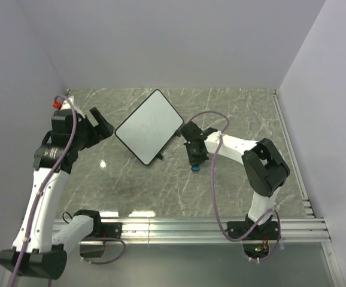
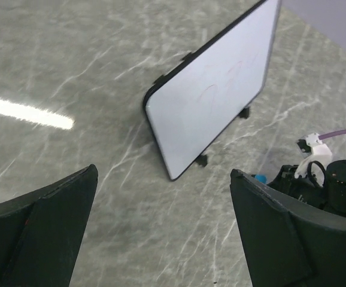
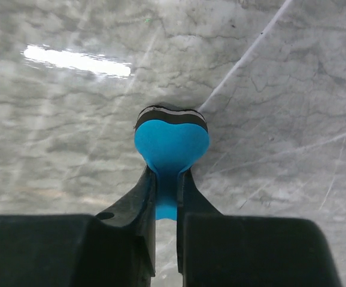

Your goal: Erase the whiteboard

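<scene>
The whiteboard (image 1: 148, 127) lies flat on the marble table, turned like a diamond, with faint pen marks; it also shows in the left wrist view (image 2: 212, 89). My right gripper (image 1: 195, 161) is shut on the waist of the blue bone-shaped eraser (image 3: 171, 146), just right of the board's near corner and off the board. The eraser's black felt side (image 3: 171, 113) faces away from the camera. My left gripper (image 1: 105, 128) is open and empty, just left of the board; its fingers (image 2: 38, 233) frame bare table.
The marble table (image 1: 233, 113) is bounded by a grey wall on the left and back, and a metal rail (image 1: 209, 227) along the near edge. A red-capped fitting (image 1: 57, 103) sits on my left arm, by its gripper.
</scene>
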{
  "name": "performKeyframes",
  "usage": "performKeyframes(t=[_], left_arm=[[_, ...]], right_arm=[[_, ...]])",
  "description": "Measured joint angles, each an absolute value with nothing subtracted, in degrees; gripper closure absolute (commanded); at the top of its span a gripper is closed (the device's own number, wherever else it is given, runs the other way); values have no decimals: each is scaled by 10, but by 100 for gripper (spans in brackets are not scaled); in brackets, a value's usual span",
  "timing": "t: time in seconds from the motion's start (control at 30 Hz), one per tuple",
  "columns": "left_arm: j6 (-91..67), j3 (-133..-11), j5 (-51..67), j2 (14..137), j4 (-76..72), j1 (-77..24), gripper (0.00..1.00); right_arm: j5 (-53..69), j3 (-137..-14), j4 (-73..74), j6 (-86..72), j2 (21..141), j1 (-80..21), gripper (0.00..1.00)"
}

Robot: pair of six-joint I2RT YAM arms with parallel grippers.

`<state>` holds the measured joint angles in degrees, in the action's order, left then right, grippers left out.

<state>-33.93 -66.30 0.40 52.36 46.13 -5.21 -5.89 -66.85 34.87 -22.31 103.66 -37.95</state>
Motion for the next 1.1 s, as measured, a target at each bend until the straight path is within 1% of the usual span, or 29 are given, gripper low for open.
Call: performKeyframes(t=[0.1, 0.23, 0.3, 0.37, 0.43, 0.53, 0.63, 0.67, 0.7, 0.8, 0.9, 0.93, 1.1], left_arm=[[-336, -674, 29, 562, 417, -55, 1], [-335, -693, 72, 630, 343, -57, 1], [-326, -712, 88, 685, 310, -58, 5], [-317, -727, 102, 732, 284, -59, 17], [-298, -742, 123, 782, 265, -59, 21], [-277, -767, 147, 846, 250, -55, 20], [-266, -771, 193, 889, 226, -37, 20], [-265, -771, 209, 898, 220, -29, 20], [-263, -771, 225, 907, 209, -20, 23], [-257, -773, 285, 935, 179, 8, 27], [-255, -788, 358, 978, 156, 28, 29], [-253, -794, 381, 994, 148, 31, 33], [-268, -801, 481, 1048, 105, 29, 38]], right_arm=[[-42, -708, 385, -239, 1030, -380, 100], [3, -792, 398, -265, 999, -380, 100], [34, -841, 396, -284, 981, -380, 100], [63, -885, 389, -303, 975, -380, 100], [92, -926, 383, -321, 978, -380, 100], [122, -993, 394, -346, 1001, -380, 100], [139, -1080, 408, -363, 1056, -380, 100], [142, -1103, 414, -366, 1074, -380, 100], [144, -1126, 420, -370, 1093, -380, 100], [145, -1161, 439, -380, 1134, -380, 100], [145, -1166, 454, -390, 1158, -380, 100], [146, -1167, 459, -392, 1162, -380, 100], [145, -1182, 469, -411, 1187, -380, 100]])
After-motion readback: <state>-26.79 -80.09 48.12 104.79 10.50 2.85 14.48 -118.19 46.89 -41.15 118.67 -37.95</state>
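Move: My right hand already has the eraser pinched between its fingertips, down near the table. The whiteboard's middle is about 12 cm ahead of that hand, 17 cm to its left and 6 cm higher; the board's low edge is about 9 cm ahead and 11 cm left, level with it. From my left hand, the board's raised edge is about 17 cm ahead, 11 cm right and 14 cm down, and the board's middle some 13 cm ahead, 16 cm right and 20 cm down. I swing the pinched eraser up about 24 cm, leftward and somewhat forward, over the whiteboard's low edge, rolling that hand some 35 degrees so its fingers face the board, then sink about 5 cm. Meanwhile my left hand reaches about 19 cm forward, then also down and a bit right to the board's raised edge, turning clockwise, tipping its left side down and partly closing its fingers. ##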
